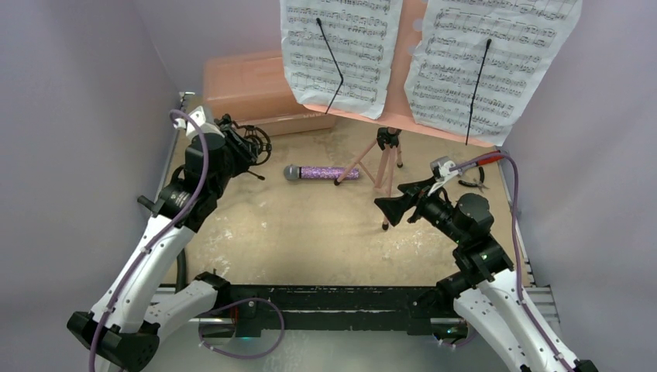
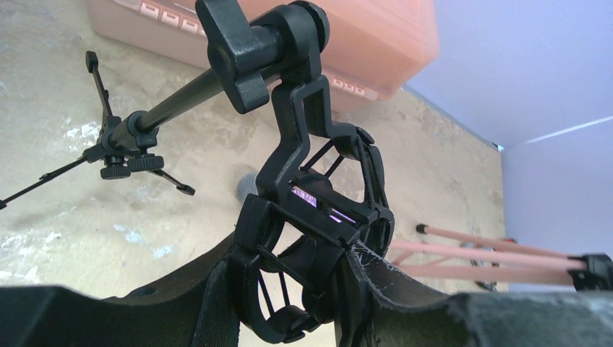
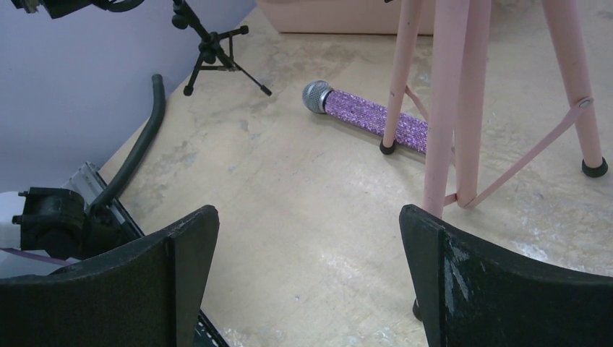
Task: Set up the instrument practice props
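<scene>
The pink music stand (image 1: 385, 159) stands on its tripod legs (image 3: 448, 108) at the back middle, with white sheet-music pages (image 1: 341, 46) on its desk. The purple glitter microphone (image 1: 321, 172) lies flat on the table, touching one leg of the music stand (image 3: 390, 123). My left gripper (image 1: 246, 149) is shut on the black clip mount (image 2: 318, 210) at the top of the small black mic stand (image 2: 119, 148). In the right wrist view the mic stand's tripod feet (image 3: 209, 54) seem to rest on the table. My right gripper (image 3: 309, 246) hangs open and empty just in front of the music stand's near leg.
A salmon-pink lidded case (image 1: 252, 89) sits at the back left behind the mic stand. A red-handled tool (image 1: 474, 177) lies at the right edge. A black hose (image 3: 137, 148) runs along the left wall. Purple walls close in both sides.
</scene>
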{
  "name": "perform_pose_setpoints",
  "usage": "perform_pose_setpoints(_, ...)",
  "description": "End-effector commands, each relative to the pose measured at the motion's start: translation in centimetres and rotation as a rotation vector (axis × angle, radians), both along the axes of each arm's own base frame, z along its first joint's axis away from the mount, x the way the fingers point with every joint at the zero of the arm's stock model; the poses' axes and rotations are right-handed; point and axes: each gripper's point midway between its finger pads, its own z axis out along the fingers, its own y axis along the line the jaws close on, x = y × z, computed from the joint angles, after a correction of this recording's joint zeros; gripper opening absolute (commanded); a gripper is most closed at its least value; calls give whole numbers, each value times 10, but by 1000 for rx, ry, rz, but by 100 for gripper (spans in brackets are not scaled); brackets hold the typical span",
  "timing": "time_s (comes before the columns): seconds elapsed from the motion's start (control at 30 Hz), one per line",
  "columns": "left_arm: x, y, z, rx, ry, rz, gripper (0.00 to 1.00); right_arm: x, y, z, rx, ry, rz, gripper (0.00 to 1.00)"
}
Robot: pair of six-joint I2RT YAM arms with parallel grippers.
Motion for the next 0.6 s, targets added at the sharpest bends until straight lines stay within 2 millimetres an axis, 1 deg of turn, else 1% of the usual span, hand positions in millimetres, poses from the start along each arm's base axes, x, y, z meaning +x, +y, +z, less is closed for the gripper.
perform_pose_setpoints(0.0, -20, -6, 42, -35, -95, -89, 23, -3, 5, 14, 30, -55, 34, 97)
perform_pose_setpoints(0.1, -33, -14, 48, -52, -91, -160, 22, -3, 4, 14, 30, -57, 32, 97)
perform_pose_setpoints(0.17, -42, -23, 50, -57, -78, -230, 22, -3, 5, 13, 29, -56, 33, 97)
perform_pose_setpoints(0.27, -54, -38, 52, -76, -54, -332, 22, -4, 5, 13, 24, -59, 40, 97)
perform_pose_setpoints(0.4, -69, -61, 53, -136, -43, -479, 20, -5, 6, 13, 25, -65, 48, 98)
perform_pose_setpoints(0.43, -74, -69, 55, -153, -51, -528, 20, -5, 6, 13, 23, -66, 49, 98)
perform_pose_setpoints(0.57, -85, -86, 58, -197, -61, -644, 20, -5, 5, 13, 19, -68, 46, 98)
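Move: The left gripper already holds the mic stand in the air. The open table it is being brought to lies about 10 cm back, 15 cm to its right and nearly 30 cm below. The glittery microphone lies some 7 cm ahead and 19 cm right, the music stand's tripod base about 34 cm right and 2 cm ahead, and the pink case about 28 cm straight ahead, all lower. From the right hand, that open patch is about 20 cm left, level fore and aft, and well below. Draw the left gripper back about 7 cm, away from the pink case, and swing it increasingly to the right, about 6 cm, towards the open table on the near side of the microphone. Turn the wrist clockwise some 25 degrees as you go, keep the grip on the mic stand's holder end, and hold it high with its feet clear of the table. ##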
